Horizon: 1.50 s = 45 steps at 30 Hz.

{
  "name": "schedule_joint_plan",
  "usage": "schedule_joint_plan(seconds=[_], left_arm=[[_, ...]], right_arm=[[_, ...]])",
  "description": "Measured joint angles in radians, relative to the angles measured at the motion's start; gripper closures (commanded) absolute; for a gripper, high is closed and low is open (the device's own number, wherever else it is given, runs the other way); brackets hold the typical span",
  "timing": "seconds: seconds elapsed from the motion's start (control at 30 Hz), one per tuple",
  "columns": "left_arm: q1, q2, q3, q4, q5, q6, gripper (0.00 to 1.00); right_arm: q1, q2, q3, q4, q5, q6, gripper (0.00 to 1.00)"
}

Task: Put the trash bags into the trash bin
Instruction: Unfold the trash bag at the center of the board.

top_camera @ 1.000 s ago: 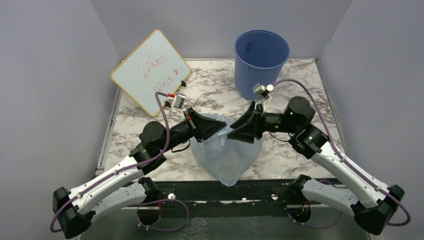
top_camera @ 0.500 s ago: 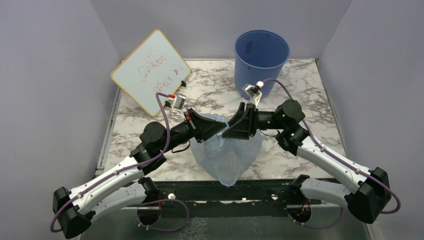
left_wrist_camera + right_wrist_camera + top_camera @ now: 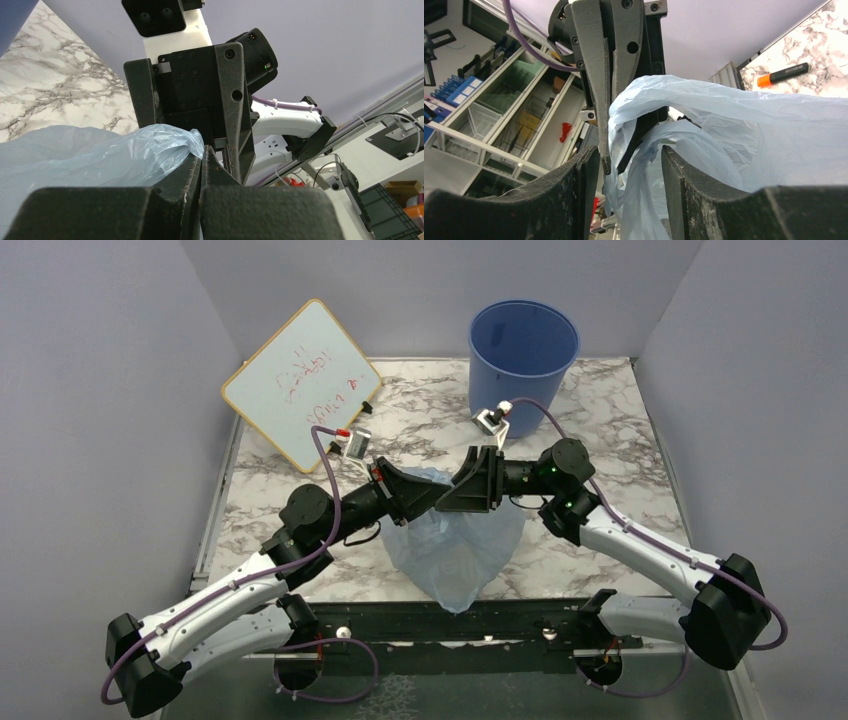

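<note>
The trash bag (image 3: 455, 550), thin light-blue crinkly plastic, hangs between the two arms above the table's near edge. My left gripper (image 3: 436, 496) is shut on its bunched top edge; in the left wrist view the jaws (image 3: 206, 152) are pressed together with the bag (image 3: 100, 155) just left of them. My right gripper (image 3: 454, 502) is open and meets the left one tip to tip. In the right wrist view its fingers (image 3: 629, 162) straddle a fold of the bag (image 3: 724, 130) and the left gripper's tips. The trash bin (image 3: 523, 365), a blue bucket, stands upright at the back.
A white board with red writing (image 3: 300, 383) leans at the back left of the marble table (image 3: 610, 410). A marker with an orange cap (image 3: 781, 74) lies beside it. Grey walls close in both sides and the back.
The right arm has swung left, bringing its open gripper up to the left gripper's tips and around the bag's fold. The left arm and the bag have stayed put.
</note>
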Motion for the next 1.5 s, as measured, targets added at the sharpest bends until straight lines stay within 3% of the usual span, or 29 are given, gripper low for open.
schedule_joint_plan(seconds=[0.13,0.3,0.4,0.53,0.93,1.03,1.13,1.23,1.43,1.5], left_arm=[[0.0,0.001,-0.001,0.001,0.0,0.0,1.0],[0.0,0.003,-0.001,0.002,-0.001,-0.002,1.0],[0.0,0.0,-0.002,0.0,-0.005,-0.001,1.0],[0.001,-0.004,-0.004,0.0,-0.006,-0.001,1.0],[-0.004,-0.015,-0.009,0.005,-0.009,-0.006,1.0],[-0.004,-0.014,-0.009,0.005,-0.01,-0.007,1.0],[-0.004,-0.014,-0.009,0.007,-0.01,-0.007,1.0],[-0.004,-0.012,-0.009,0.008,-0.01,-0.008,1.0],[-0.004,-0.006,-0.009,0.008,-0.01,-0.008,1.0],[-0.004,-0.006,-0.009,0.008,-0.01,-0.008,0.92]], right_arm=[[0.007,0.018,0.0,0.038,0.0,0.027,0.53],[0.008,0.024,-0.005,0.085,0.0,0.053,0.77],[0.005,0.023,-0.008,0.085,0.002,0.051,0.83],[0.005,0.023,-0.008,0.08,0.002,0.043,0.81],[0.009,-0.026,-0.005,0.02,-0.042,-0.031,0.51],[0.012,-0.043,0.004,-0.017,-0.049,-0.061,0.49],[0.013,-0.045,0.006,-0.032,-0.053,-0.077,0.53],[0.013,-0.043,0.006,-0.037,-0.052,-0.08,0.75],[0.013,-0.028,0.006,-0.035,-0.039,-0.076,0.83],[0.013,-0.024,0.006,-0.035,-0.038,-0.072,0.84]])
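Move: The trash bag's rim hangs from my left hand's shut fingers, and the loose fold I want lies about 2 cm to the right of that hand's point, some 1 cm below it. My open right fingers already straddle this fold, which sits about 1 cm back and 1 cm to the left of their midpoint. The bag's body hangs straight below the right hand, centred about 15 cm down. The trash bin stands about 38 cm ahead and 17 cm right of the right hand. My right hand first half-closes around the fold beside my left fingertips, barely shifting, then eases back about 2 cm while opening again and tipping up some five degrees. From there it creeps under 1 cm forward and down, shutting further than before to pinch the bag just beyond the left tips. My left hand stays put and keeps its grip on the rim. ##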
